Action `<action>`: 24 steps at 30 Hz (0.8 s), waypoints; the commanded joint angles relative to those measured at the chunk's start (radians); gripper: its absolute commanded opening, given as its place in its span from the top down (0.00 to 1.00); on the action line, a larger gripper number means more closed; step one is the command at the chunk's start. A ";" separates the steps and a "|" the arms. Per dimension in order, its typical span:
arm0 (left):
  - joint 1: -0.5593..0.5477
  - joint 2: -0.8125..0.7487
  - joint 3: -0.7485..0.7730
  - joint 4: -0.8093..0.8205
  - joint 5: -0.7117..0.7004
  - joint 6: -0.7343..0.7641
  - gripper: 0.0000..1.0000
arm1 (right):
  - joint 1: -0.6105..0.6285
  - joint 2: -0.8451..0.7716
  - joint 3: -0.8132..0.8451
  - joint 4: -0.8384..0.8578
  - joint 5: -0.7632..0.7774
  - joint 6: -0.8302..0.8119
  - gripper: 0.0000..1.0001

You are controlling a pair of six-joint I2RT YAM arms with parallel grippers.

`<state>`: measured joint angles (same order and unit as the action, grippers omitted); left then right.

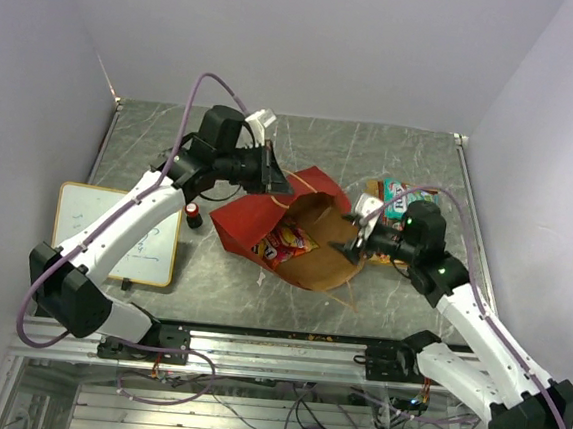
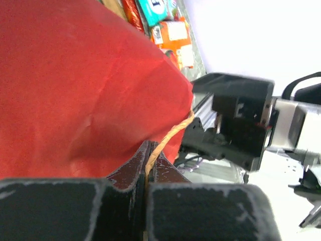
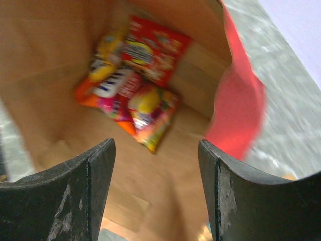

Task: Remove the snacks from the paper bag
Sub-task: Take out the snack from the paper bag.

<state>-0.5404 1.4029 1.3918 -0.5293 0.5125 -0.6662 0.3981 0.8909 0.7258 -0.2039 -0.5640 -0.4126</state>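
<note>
The paper bag (image 1: 256,217), red outside and brown inside, lies on its side with its mouth toward the right arm. My left gripper (image 1: 279,180) is shut on its thin cord handle (image 2: 168,136), with the red wall (image 2: 75,90) right before it. At the bag's mouth my right gripper (image 1: 351,236) stands open, nothing between its fingers (image 3: 95,175). Deep inside lie snacks: a red packet (image 3: 153,50), a multicoloured one (image 3: 150,113) and an orange one (image 3: 98,90). Outside the bag, a teal packet (image 1: 398,196) and an orange packet (image 2: 173,35) rest on the table behind the right gripper.
A yellow-framed whiteboard (image 1: 114,235) lies at the left of the table, with a small red-and-black cylinder (image 1: 195,216) beside it. Walls close in the back and both sides. A metal rail (image 1: 285,350) runs along the near edge.
</note>
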 commanded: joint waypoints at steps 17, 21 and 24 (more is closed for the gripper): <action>-0.057 -0.029 0.063 -0.041 -0.061 0.024 0.93 | 0.393 0.363 -0.115 0.345 0.236 -0.551 0.39; -0.059 -0.027 0.075 -0.044 -0.049 0.042 0.93 | 0.391 0.450 -0.078 0.298 0.286 -0.650 0.39; -0.059 -0.017 0.091 -0.067 -0.045 0.058 0.93 | 0.386 0.479 -0.085 0.347 0.309 -0.678 0.37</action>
<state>-0.5976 1.3983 1.4349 -0.5732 0.4564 -0.6464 0.7868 1.3464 0.6151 0.0940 -0.3164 -0.9813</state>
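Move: From the open right hand, the Fox's candy bag inside the paper bag lies about 12 cm left, 2 cm ahead and 18 cm below. The red rice-cracker pack lies some 6 cm ahead of it and 3 cm farther left, and a yellow pack about 6 cm to its left. From the left hand, which grips the paper bag's handle, the candy lies nearly straight below, some 25 cm down. The open right hand swings left and back, then down about 13 cm and forward into the bag, towards the candy. ##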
